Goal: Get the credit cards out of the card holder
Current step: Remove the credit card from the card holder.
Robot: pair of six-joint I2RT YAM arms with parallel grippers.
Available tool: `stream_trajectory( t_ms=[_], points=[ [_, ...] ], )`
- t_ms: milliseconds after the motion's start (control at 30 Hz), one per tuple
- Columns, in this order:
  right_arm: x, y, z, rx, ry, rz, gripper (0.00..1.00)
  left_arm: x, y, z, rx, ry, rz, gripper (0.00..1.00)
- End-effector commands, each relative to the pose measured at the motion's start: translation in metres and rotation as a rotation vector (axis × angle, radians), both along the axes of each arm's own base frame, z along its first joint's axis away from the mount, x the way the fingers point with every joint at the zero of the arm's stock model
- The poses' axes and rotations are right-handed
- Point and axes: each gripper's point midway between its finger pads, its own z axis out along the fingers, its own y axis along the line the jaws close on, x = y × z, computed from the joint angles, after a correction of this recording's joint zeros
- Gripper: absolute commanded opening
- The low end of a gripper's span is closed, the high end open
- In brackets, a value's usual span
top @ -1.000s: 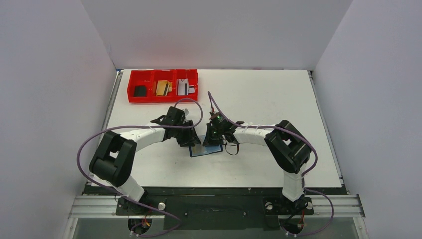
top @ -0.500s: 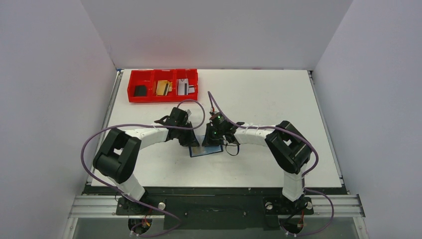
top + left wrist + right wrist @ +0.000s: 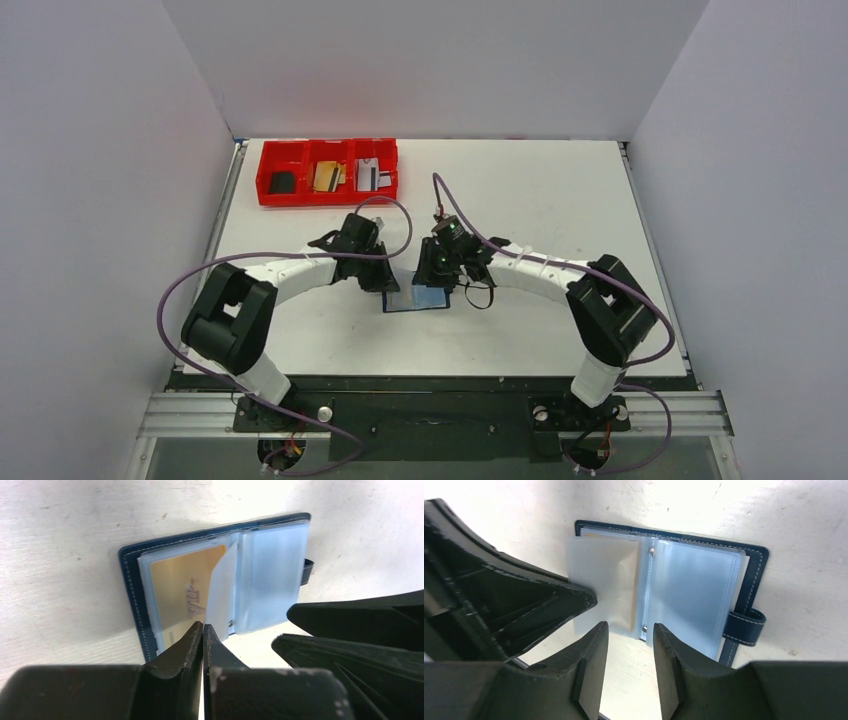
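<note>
The navy card holder (image 3: 420, 299) lies open on the table between both arms. In the left wrist view a tan-gold credit card (image 3: 177, 592) marked VIP sits in its left pocket. My left gripper (image 3: 203, 628) is shut on the lower corner of a clear sleeve page (image 3: 222, 587), which stands lifted off that card. My right gripper (image 3: 630, 630) is open just in front of the holder's spine (image 3: 648, 590), with nothing between its fingers. The strap tab (image 3: 744, 625) sticks out on the right.
A red three-compartment tray (image 3: 300, 197) stands at the back left. It holds a black card (image 3: 283, 181), a gold card (image 3: 326, 176) and a silvery one (image 3: 372, 176). White walls enclose the table on three sides.
My left gripper has closed on the sleeve page. My right gripper has opened, let go and drawn back slightly, and the right arm's elbow has swung to the right.
</note>
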Motion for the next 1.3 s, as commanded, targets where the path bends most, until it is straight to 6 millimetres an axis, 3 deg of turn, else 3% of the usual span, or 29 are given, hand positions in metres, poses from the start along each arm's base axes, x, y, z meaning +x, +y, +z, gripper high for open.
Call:
stream_trajectory(
  t_ms=[0, 333, 600, 1067, 1267],
  points=[
    [0.014, -0.009, 0.039, 0.024, -0.091, -0.034, 0.36, 0.016, -0.02, 0.04, -0.049, -0.112, -0.039, 0.0],
    [0.016, -0.066, 0.044, -0.051, -0.14, -0.145, 0.38, 0.018, -0.052, 0.048, -0.057, -0.126, -0.091, 0.0],
    [0.013, -0.1, 0.048, -0.069, -0.159, -0.21, 0.39, 0.025, -0.071, 0.046, -0.045, -0.125, -0.109, 0.07],
    [0.011, -0.119, 0.048, -0.087, -0.164, -0.236, 0.39, 0.041, -0.1, 0.037, -0.038, -0.121, -0.134, 0.16],
    [0.009, -0.121, 0.044, -0.097, -0.158, -0.232, 0.39, 0.053, -0.113, 0.027, -0.045, -0.124, -0.147, 0.39]
  ],
)
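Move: The left hand, shut on the clear page, has the right-hand pocket it turns towards about 6 cm to its right, 1 cm ahead and 3 cm below. The gold card lies some 2 cm left and 1 cm ahead, and the strap about 10 cm right and 2 cm ahead, both 3 cm below. From the right hand, that pocket is roughly 3 cm right, 1 cm ahead and 5 cm below. Left fingers swing the pinched page about 10 cm right, opening partway; right hand withdraws 11 cm rightward. ##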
